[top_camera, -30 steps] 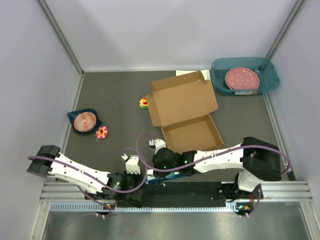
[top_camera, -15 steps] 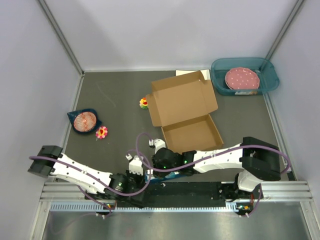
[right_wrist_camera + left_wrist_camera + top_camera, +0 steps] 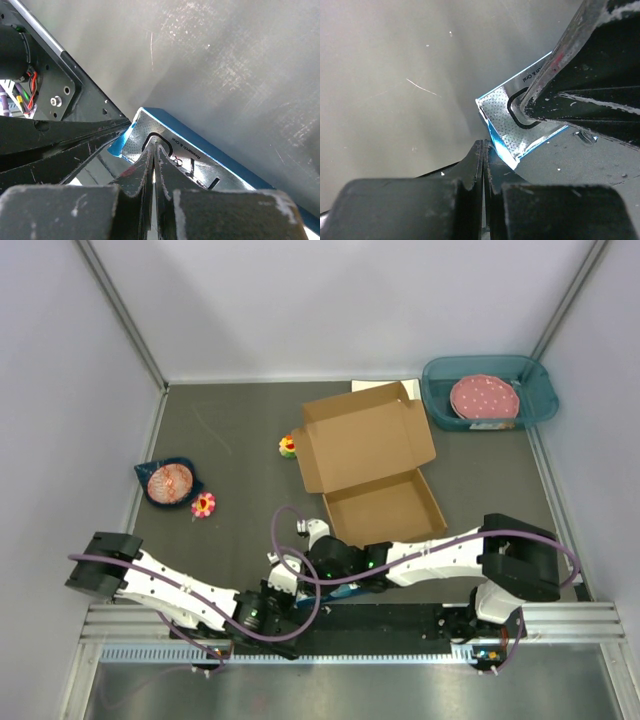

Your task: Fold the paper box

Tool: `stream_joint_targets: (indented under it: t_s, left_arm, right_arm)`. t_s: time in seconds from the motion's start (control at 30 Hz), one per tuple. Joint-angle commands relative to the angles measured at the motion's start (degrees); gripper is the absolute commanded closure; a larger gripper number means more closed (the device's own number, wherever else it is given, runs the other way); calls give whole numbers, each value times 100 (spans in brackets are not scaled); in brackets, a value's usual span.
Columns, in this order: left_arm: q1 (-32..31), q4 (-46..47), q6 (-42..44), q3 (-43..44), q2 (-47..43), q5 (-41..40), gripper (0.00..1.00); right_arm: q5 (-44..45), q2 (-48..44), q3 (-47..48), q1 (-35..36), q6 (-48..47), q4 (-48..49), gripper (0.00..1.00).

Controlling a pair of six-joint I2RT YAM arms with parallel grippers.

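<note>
The paper box (image 3: 372, 466) is brown cardboard and lies opened out in the middle of the table, its shallow tray nearer me and its lid flat behind. It does not show in either wrist view. Both grippers are low at the table's near edge, in front of the box. My left gripper (image 3: 289, 588) (image 3: 484, 145) is shut with nothing in it, its tip just beside a small blue and silver carton (image 3: 515, 125) (image 3: 200, 155). My right gripper (image 3: 302, 585) (image 3: 154, 145) is shut too, its tips pressed onto that carton's silver face.
A teal bin (image 3: 437, 390) holding a pink spotted plate (image 3: 484, 398) stands at the back right. A dark blue bowl (image 3: 168, 481) sits at the left, with flower toys (image 3: 203, 504) (image 3: 288, 446) nearby. A white sheet (image 3: 375, 386) lies behind the box. Walls enclose three sides.
My left arm has shifted only slightly, keeping its shut gripper beside the right gripper at the small carton. The right arm and the paper box have stayed put.
</note>
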Motion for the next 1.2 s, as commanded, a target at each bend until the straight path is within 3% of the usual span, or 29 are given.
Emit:
stream_joint_targets:
  t_s: [0.0,0.53,0.8,1.03,1.17]
  left_arm:
    - [7,778,-161,439,72,-368,100]
    - [7,259,-829,457,300,-228,100]
    - [7,233,-908,404,283,-158,100]
    - [-2,242,-891,369,283,-26,100]
    - [-11,242,-864,334,239,36,100]
  right_arm:
    - [-116,270,-431,104,-46,-926,100]
    - [745,-1303,-448,139,156,-2059,98]
    - [1562,-2498,-764,60,569,-3087,74]
    - [1608,-3281,-1257,-599,877,-3229,47]
    - [1774,-3466,-1292,-819,868,-3238,44]
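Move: The toothpaste box lies crosswise at the near edge of the mat. Its middle is about 8 cm right and 3 cm ahead of the left fingers, at their height, with the shut tips at its left end flap. From the right hand, whose shut tips are on its top near that end, the middle is some 6 cm right, 2 cm ahead and 2 cm lower. The paper box's tray is centred about 17 cm right and 21 cm ahead of the right hand. Sweep the right gripper off the toothpaste box's top and rightward about 17 cm, over to its right end, rising 2 cm, edging forward late and turning some 20 degrees clockwise while the shut fingers open just past half. As it sets off, push the left gripper's shut tips briefly right against the left end flap, then hold them there. ##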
